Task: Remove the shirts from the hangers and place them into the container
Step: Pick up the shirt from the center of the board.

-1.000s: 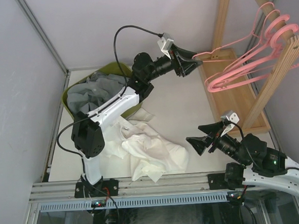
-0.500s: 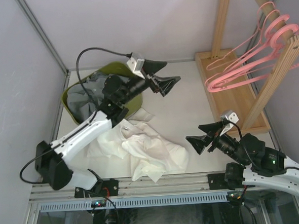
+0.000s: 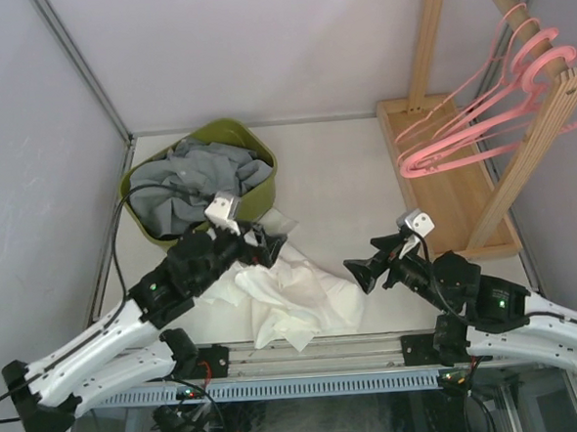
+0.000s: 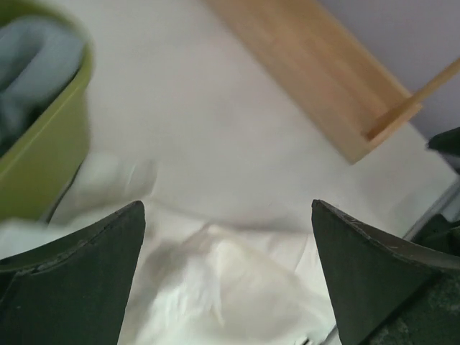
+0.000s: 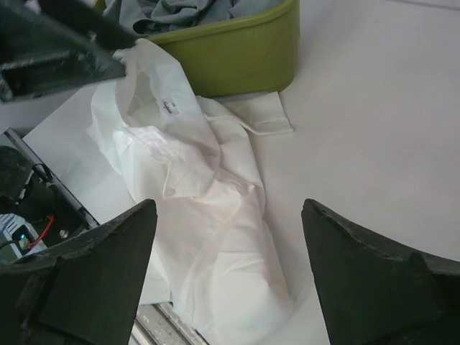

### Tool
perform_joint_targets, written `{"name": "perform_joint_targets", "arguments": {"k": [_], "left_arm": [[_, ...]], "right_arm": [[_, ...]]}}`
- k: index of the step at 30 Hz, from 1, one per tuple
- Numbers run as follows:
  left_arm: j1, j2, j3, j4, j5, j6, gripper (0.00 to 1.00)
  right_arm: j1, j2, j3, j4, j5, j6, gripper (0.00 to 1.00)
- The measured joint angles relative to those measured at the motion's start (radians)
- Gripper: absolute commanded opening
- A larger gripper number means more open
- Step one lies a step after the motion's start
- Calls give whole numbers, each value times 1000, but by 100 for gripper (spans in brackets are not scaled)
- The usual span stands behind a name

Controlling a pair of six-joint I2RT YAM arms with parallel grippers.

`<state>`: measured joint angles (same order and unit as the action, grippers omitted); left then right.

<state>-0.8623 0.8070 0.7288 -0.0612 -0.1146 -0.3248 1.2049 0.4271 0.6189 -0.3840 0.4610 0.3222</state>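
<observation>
A crumpled white shirt [image 3: 294, 299] lies on the table in front of the olive-green container [image 3: 234, 133], one sleeve end resting against the tub's wall. A grey shirt [image 3: 193, 178] fills the container. My left gripper [image 3: 270, 242] hovers open over the white shirt's upper edge, next to the tub; nothing is between its fingers [image 4: 226, 208]. My right gripper [image 3: 356, 274] is open too, just right of the white shirt [image 5: 208, 208] and pointed at it, holding nothing [image 5: 228, 208]. Several pink hangers [image 3: 460, 132] hang bare on the pole at the far right.
The light wooden rack's base [image 3: 443, 177] and slanted posts fill the right back corner. A metal rail [image 3: 307, 357] runs along the near table edge. The left arm's fingers [image 5: 57, 50] cross the top left of the right wrist view, over the tub [image 5: 237, 43].
My left arm has swung from the hangers at the rack back and down to the white shirt beside the tub, its jaws opening wide. My right gripper has shifted slightly left.
</observation>
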Motion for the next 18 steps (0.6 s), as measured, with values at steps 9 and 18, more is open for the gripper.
{"name": "perform_joint_targets", "arguments": {"k": [9,18], "left_arm": [[-142,-144,1,-596,-432,-437,100],[-149,-42,-3,-691,-508,-610,100]], "right_arm": [[-3,123,-3,101,-11,-30,81],[-10,124,-3,134,-18,-40,81]]}}
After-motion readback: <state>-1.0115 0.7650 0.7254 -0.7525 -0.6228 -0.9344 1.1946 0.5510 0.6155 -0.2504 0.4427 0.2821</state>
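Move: The left hand hangs empty and open above the white shirt; the shirt's middle is about 4 cm back, 4 cm to the left and some 25 cm below. The container stands roughly 18 cm ahead, 20 cm to the left and 20 cm lower, and a loose flap of the shirt lies about 11 cm ahead and 2 cm left, on the table. From the right hand the shirt's middle is some 20 cm left, 3 cm ahead and 23 cm down. With no touch to be made out yet, the left hand swoops down about 11 cm and nearly as far left, drawing back a little, towards the left half of the white shirt, and slows at the end. Its wide-open fingers tip down and swing counter-clockwise, some 30 degrees each, to point forward and down. The right hand edges 2–3 cm left towards the shirt, fingers open. ##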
